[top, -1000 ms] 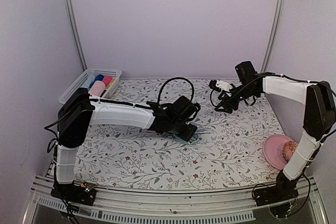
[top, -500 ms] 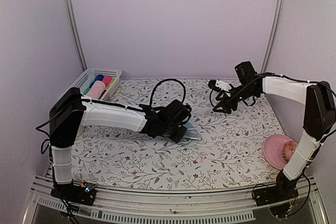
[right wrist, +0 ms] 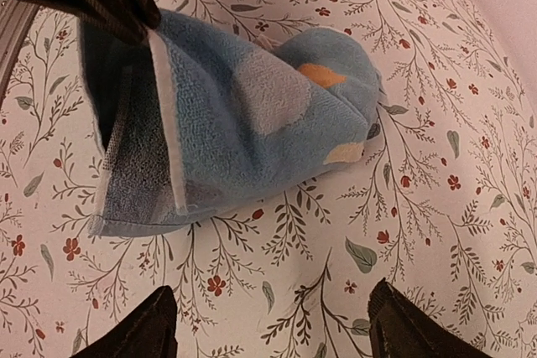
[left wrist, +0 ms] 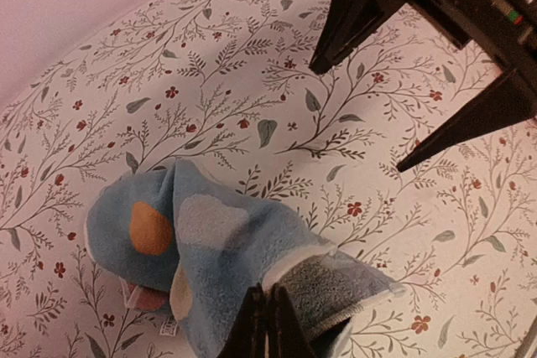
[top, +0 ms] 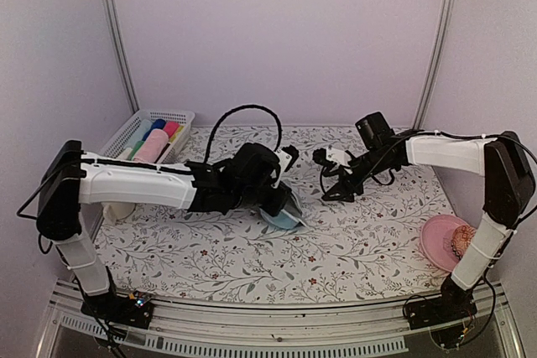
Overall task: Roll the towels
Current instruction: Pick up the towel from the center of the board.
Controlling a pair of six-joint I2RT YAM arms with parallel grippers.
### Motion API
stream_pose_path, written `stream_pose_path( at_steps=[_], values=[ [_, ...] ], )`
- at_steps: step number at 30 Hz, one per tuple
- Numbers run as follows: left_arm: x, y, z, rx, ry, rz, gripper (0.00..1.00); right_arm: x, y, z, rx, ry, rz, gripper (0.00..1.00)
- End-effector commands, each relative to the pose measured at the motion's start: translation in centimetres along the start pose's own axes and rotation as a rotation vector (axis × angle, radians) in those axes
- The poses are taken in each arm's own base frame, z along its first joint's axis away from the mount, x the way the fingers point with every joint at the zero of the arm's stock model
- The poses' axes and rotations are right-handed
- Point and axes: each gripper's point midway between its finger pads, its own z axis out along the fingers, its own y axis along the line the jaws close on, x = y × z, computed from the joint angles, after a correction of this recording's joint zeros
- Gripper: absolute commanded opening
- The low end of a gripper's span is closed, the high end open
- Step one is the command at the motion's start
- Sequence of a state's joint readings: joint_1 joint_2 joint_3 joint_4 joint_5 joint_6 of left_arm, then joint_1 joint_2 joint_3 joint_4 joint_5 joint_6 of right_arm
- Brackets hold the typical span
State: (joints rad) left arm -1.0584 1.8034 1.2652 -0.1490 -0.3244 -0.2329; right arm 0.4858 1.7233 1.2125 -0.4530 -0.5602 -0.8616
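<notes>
The light blue towel (top: 285, 215) with an orange mark (left wrist: 151, 228) lies crumpled on the floral table, one edge lifted. My left gripper (left wrist: 267, 298) is shut on that raised edge of the towel (left wrist: 226, 241), fingers pinched together over the fold. My right gripper (right wrist: 273, 333) hangs open just right of the towel (right wrist: 243, 115), its fingertips (left wrist: 352, 14) well above the table and apart from the cloth. In the top view the left gripper (top: 281, 199) and right gripper (top: 322, 178) face each other across a short gap.
A white basket (top: 126, 130) at the back left holds coloured cloth tubes and a pale pink roll (top: 153, 146). A round pink plate (top: 438, 239) sits at the front right. Purple walls close in the table.
My left gripper has shut on the blue towel's edge and drawn it up and leftward. My right gripper has come left and down toward the towel, jaws a bit wider.
</notes>
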Motion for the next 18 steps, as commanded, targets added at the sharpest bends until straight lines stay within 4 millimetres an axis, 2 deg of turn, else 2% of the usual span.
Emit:
stream_pose_path(
  at_steps=[1, 4, 12, 18],
  values=[
    [-4.6, -0.1, -2.9, 0.127, -0.19, -0.011, 0.0, -1.9, 0.5, -0.7, 0.025, -0.103, -0.047, 0.84],
    [-6.2, 0.5, -4.1, 0.163, -0.252, -0.033, 0.0, -3.1, 1.3, -1.1, 0.038, -0.162, -0.077, 1.0],
    [-7.4, 0.7, -4.7, 0.182, -0.292, -0.048, 0.0, -7.5, 3.3, -1.2, 0.146, -0.276, -0.157, 0.99],
    [-7.9, 0.4, -5.1, 0.21, -0.313, -0.061, 0.0, -10.1, 3.2, 0.1, 0.273, -0.276, -0.127, 0.99]
  ],
)
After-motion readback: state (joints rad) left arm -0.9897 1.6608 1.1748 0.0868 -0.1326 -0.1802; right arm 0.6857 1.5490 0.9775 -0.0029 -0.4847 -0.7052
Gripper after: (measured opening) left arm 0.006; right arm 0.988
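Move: The blue towel hangs from the left hand's shut fingers, its middle about 6 cm below them and 2 cm to their left. From the right hand, empty and already well open, the towel's middle lies roughly 12 cm to the left, 2 cm nearer the base and 4 cm lower. The left fingertips pinching the towel's edge are some 14 cm to the right hand's left, about 3 cm back and 2 cm higher. Still pinching the towel's edge, the left hand hoists it about 7 cm almost straight up, slowing near the end, its fingers tipping some 15 degrees nearer level. The right hand spreads its fingers fully and closes in on the hanging towel, drawing back first, then swinging left and up about 5 cm as its fingers tilt up. ##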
